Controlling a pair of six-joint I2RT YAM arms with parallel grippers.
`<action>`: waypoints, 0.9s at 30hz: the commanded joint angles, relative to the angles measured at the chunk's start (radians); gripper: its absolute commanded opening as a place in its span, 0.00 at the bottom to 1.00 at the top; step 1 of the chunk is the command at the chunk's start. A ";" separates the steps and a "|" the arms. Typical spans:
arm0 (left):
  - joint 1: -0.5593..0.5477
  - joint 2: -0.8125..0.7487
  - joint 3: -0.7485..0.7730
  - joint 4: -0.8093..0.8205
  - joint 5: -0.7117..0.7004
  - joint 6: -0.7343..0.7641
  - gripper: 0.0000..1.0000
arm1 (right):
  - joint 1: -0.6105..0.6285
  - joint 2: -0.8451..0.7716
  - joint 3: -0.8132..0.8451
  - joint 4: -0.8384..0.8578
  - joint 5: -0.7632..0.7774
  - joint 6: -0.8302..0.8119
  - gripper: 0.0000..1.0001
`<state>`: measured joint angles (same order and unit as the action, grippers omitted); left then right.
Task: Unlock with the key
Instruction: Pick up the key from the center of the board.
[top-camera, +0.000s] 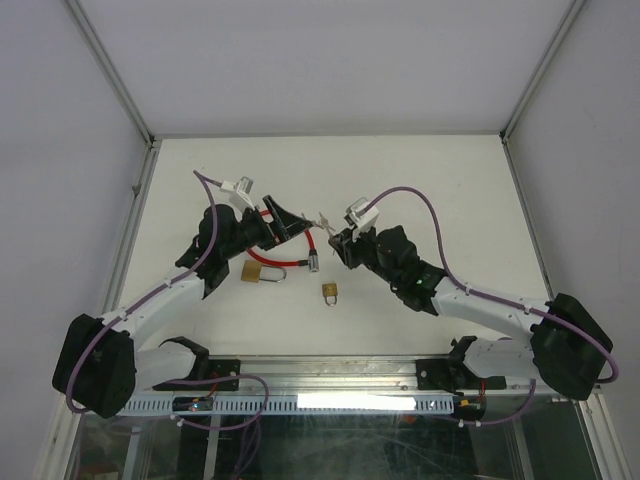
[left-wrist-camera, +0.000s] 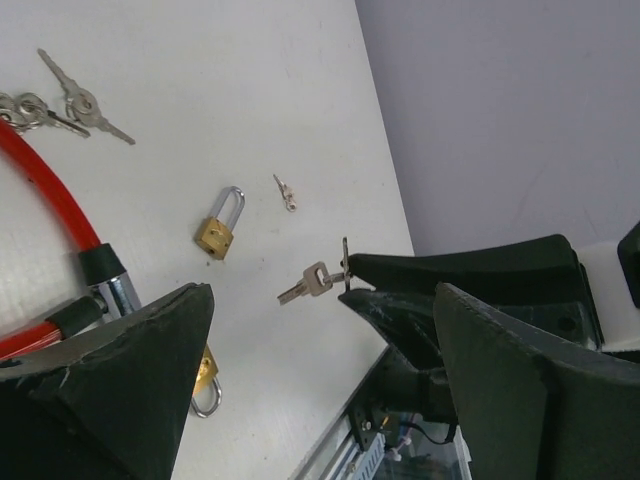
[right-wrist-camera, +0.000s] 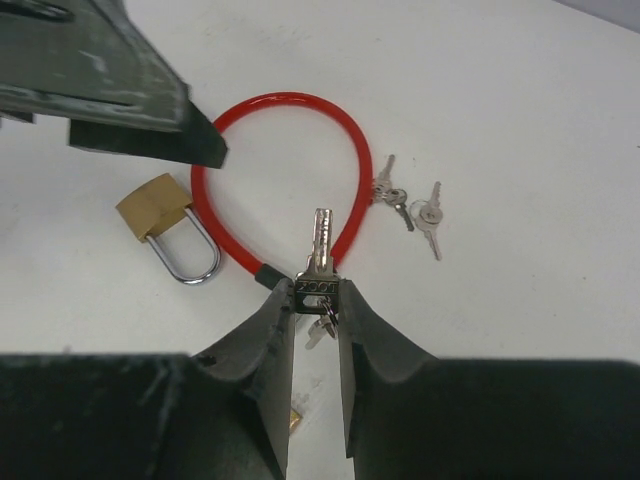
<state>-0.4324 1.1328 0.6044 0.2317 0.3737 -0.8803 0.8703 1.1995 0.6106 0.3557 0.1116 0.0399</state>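
My right gripper (right-wrist-camera: 318, 292) is shut on the square head of a silver key (right-wrist-camera: 321, 238). Its blade points away from me toward the red cable lock (right-wrist-camera: 275, 99), and a second key dangles from its ring below. In the top view the right gripper (top-camera: 336, 243) hovers right of the cable (top-camera: 311, 242). The left gripper (top-camera: 279, 226) stands open over the cable's loop with nothing between its fingers (left-wrist-camera: 130, 380). The cable's metal lock end (left-wrist-camera: 116, 288) lies beside the left finger. The held key (left-wrist-camera: 308, 283) shows ahead of the open left jaws.
A large brass padlock (top-camera: 256, 271) lies near the left gripper, and a small brass padlock (top-camera: 329, 291) sits closer to the bases. Loose keys on rings (right-wrist-camera: 412, 205) lie beyond the cable. A tiny key (left-wrist-camera: 287, 193) rests near the small padlock (left-wrist-camera: 218, 231). Walls enclose the table.
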 joint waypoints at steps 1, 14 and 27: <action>-0.041 0.047 -0.003 0.204 0.013 -0.074 0.93 | 0.058 -0.038 -0.009 0.142 0.034 -0.046 0.08; -0.101 0.129 -0.004 0.284 -0.024 -0.116 0.76 | 0.122 -0.025 -0.024 0.224 0.069 -0.066 0.08; -0.120 0.140 -0.028 0.339 -0.025 -0.129 0.44 | 0.137 0.015 -0.017 0.264 0.086 -0.051 0.08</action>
<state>-0.5381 1.2716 0.5766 0.4965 0.3649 -1.0080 0.9997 1.2114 0.5785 0.5316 0.1699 -0.0097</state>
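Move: The key, already pinched in my right hand, is about 9 cm to the right of my left hand, 2 cm ahead and 3 cm lower. From my right hand, the open left gripper is roughly 9 cm left, 1 cm back and 3 cm higher. On the board, some 16 cm under my right hand, the cable lock's cylinder lies 3 cm ahead and 7 cm left, the small padlock 6 cm back and 3 cm left. I bring my two hands together for a handover: my left hand slides about 4.5 cm right to the key, its wide-open fingers narrowing to roughly half around it. Meanwhile my right hand carries the key some 3 cm left, 2.5 cm back and 2 cm up, tipping its fingers slightly upward and keeping its pinch. ##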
